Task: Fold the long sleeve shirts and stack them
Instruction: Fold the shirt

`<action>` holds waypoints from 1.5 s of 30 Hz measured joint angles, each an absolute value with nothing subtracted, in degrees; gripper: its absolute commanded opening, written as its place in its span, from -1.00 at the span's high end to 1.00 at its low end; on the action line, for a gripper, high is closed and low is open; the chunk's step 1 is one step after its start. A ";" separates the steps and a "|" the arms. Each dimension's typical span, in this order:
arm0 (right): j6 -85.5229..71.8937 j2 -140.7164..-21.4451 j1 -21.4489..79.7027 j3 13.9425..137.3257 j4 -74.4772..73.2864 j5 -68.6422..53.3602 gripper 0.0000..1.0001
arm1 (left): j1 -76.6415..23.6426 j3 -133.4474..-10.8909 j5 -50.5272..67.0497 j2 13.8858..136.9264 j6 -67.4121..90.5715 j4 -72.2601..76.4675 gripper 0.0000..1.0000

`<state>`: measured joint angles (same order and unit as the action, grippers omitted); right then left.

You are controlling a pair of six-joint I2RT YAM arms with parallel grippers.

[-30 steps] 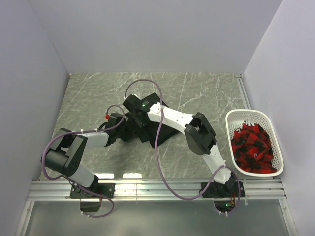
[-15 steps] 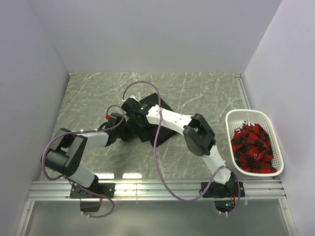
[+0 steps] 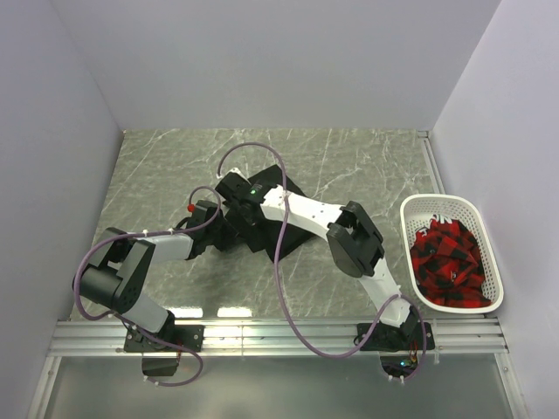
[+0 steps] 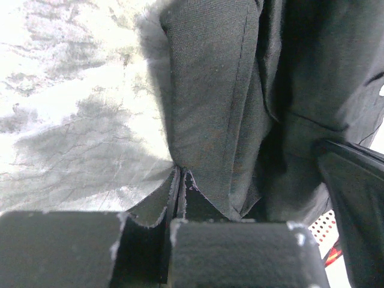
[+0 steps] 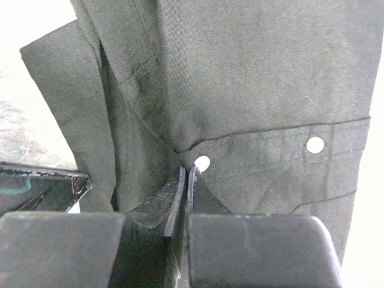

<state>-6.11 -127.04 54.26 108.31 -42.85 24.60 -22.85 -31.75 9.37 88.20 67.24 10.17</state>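
Observation:
One of the long sleeve shirts, plain black (image 3: 288,186), lies bunched in the middle of the table under both wrists. My left gripper (image 3: 224,234) is at its left side. In the left wrist view the left gripper (image 4: 181,174) is shut on a fold of the shirt's edge (image 4: 210,90), just above the marble. My right gripper (image 3: 247,225) reaches in from the right, close beside the left one. In the right wrist view the right gripper (image 5: 187,171) is shut on the black cloth (image 5: 258,78) right by a pale button (image 5: 202,163). A second button (image 5: 315,144) shows further right.
A white basket (image 3: 419,208) at the right edge of the table holds red and black cloth (image 3: 450,262). Grey marble table (image 3: 157,175) lies bare to the left and behind the shirt. Pale walls close in the left, back and right sides.
My right gripper has closed from half open onto the shirt and shifted slightly left. The left gripper has stayed shut on the cloth in the same place.

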 measured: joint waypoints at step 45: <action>-15.62 -102.08 49.10 92.60 -33.52 1.93 0.07 | -20.67 -30.98 0.91 67.40 64.23 -4.64 -0.40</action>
<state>-15.62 -102.08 49.10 92.60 -33.52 1.93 -20.67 -30.98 0.91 67.40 64.23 -4.64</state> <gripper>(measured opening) 0.461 0.613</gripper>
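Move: The folded shirt lies under the right hand, its cloth still pinched in the closed fingers; its laying place is about 3 cm back and 2 cm left. The near snap is 1 cm ahead and 1 cm right, the far snap 4 cm ahead and 5 cm right, the lower corner 13 cm back and 5 cm right. The left fingers are still shut on the sleeve strip's outer edge, the shirt's middle some 5 cm ahead and 9 cm right of them. The shirt's pinched layer is raised by the right hand about 2 cm, drawn back and left some 3 cm while easing down, and let go as the fingers open to nearly half. That hand then climbs steeply, swinging a little right and rolling its left side up about 30 degrees. Meanwhile the left hand keeps its hold, then opens off the strip edge and withdraws up and left. ##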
